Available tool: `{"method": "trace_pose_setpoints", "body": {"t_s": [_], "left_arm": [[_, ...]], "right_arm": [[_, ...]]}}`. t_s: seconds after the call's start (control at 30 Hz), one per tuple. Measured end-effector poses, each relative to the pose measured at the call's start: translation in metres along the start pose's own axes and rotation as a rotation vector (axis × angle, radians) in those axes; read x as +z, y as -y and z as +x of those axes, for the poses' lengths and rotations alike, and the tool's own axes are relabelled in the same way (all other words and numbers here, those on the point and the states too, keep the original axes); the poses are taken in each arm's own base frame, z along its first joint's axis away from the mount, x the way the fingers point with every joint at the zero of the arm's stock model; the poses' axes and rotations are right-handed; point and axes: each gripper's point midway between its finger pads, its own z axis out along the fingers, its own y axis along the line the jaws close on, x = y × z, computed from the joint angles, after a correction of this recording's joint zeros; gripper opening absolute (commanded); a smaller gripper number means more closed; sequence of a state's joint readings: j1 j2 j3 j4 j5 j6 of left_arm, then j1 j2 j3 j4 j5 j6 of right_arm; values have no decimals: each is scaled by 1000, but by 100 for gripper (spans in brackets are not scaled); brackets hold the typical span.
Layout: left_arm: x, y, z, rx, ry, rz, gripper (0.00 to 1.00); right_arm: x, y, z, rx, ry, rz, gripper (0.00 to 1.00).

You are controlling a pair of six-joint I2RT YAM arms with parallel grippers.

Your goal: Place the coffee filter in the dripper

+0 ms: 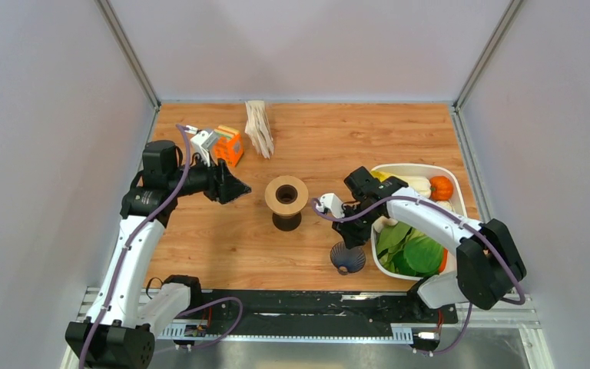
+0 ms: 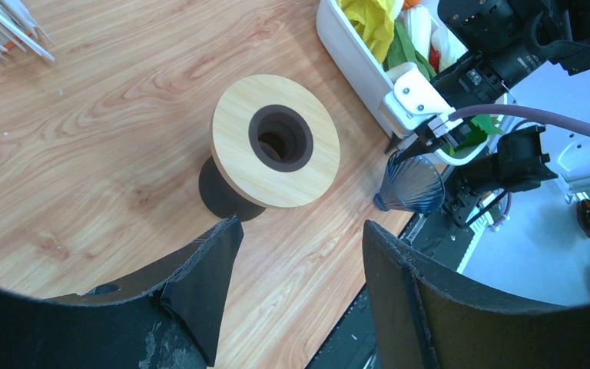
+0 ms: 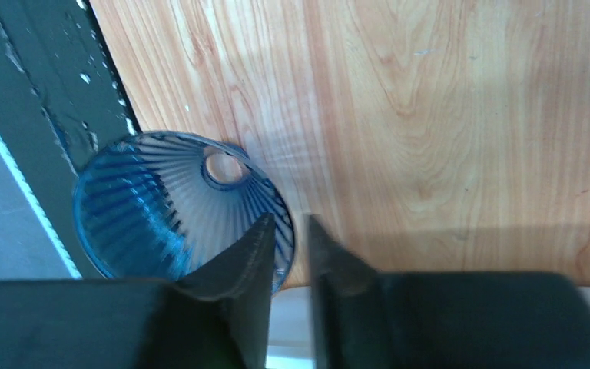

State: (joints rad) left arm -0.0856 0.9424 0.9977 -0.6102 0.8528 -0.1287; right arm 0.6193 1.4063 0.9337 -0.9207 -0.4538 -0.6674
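Observation:
The dripper (image 1: 347,257), a dark blue ribbed see-through cone, rests near the table's front edge; the right wrist view looks into its mouth (image 3: 161,207) down to the round centre hole. My right gripper (image 1: 351,237) straddles its rim (image 3: 290,223), one finger inside the cone and one outside, with a narrow gap still showing. White paper coffee filters (image 1: 260,127) lie stacked at the back of the table, also at the top left of the left wrist view (image 2: 8,27). My left gripper (image 1: 240,191) hovers open and empty (image 2: 299,227) left of the brown pot.
A brown spool-shaped pot with a tan rim (image 1: 286,198) stands mid-table (image 2: 275,150). A white tub (image 1: 407,171) of vegetables sits at the right, close behind my right arm. An orange object (image 1: 229,144) lies at the back left. The black rail (image 3: 38,115) borders the dripper.

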Motion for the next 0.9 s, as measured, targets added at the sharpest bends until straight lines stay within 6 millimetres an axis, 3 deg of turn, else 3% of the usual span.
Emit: {"method": "trace_pose_setpoints", "body": {"t_s": [0.03,0.07,0.27,0.4,0.57,0.7,0.8,0.9], "left_arm": [[0,-1,0,0,1,-3,69],[0,-1,0,0,2,-7,69],[-2,-4,-2,6,13,-37,69],[-5,-4,-3,12,23,-55,69],[-8,-2,-5,4,36,-67,69],[-10,1,-7,2,49,-70,69],[-11,2,-8,-4,54,-71,69],[-11,2,-8,-15,54,-72,69]], "right_arm": [[1,-1,0,-1,1,-5,2],[1,-2,-1,3,3,-13,0],[-14,-8,-28,39,49,-57,0],[-46,-2,-69,26,111,-34,0],[-103,2,-143,-35,256,-14,0],[-134,4,-187,-27,341,-17,0],[-139,12,-211,7,373,-23,0],[-129,21,-216,81,350,-41,0]]}}
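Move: The right hand, fingers partly closed, is at the far rim of the coffee filter, whose middle lies about 3 cm back, 1 cm left and 3 cm lower. The dripper's wooden collar, the next stop, is some 13 cm ahead, 15 cm left and 5 cm above; the vegetable tray's middle is 9 cm ahead, 18 cm right and slightly lower. From the left hand, the filter is roughly 11 cm back, 23 cm right and 23 cm below. The right fingers pinch shut on the filter's far rim and keep that hold while the hand lifts it about 20 cm, carrying it left and forward, some 15 cm across, to the dripper's collar. The wrist rolls about 20 degrees on the way, swinging the fingertips out to the left; the rise ends with a slight sink. ##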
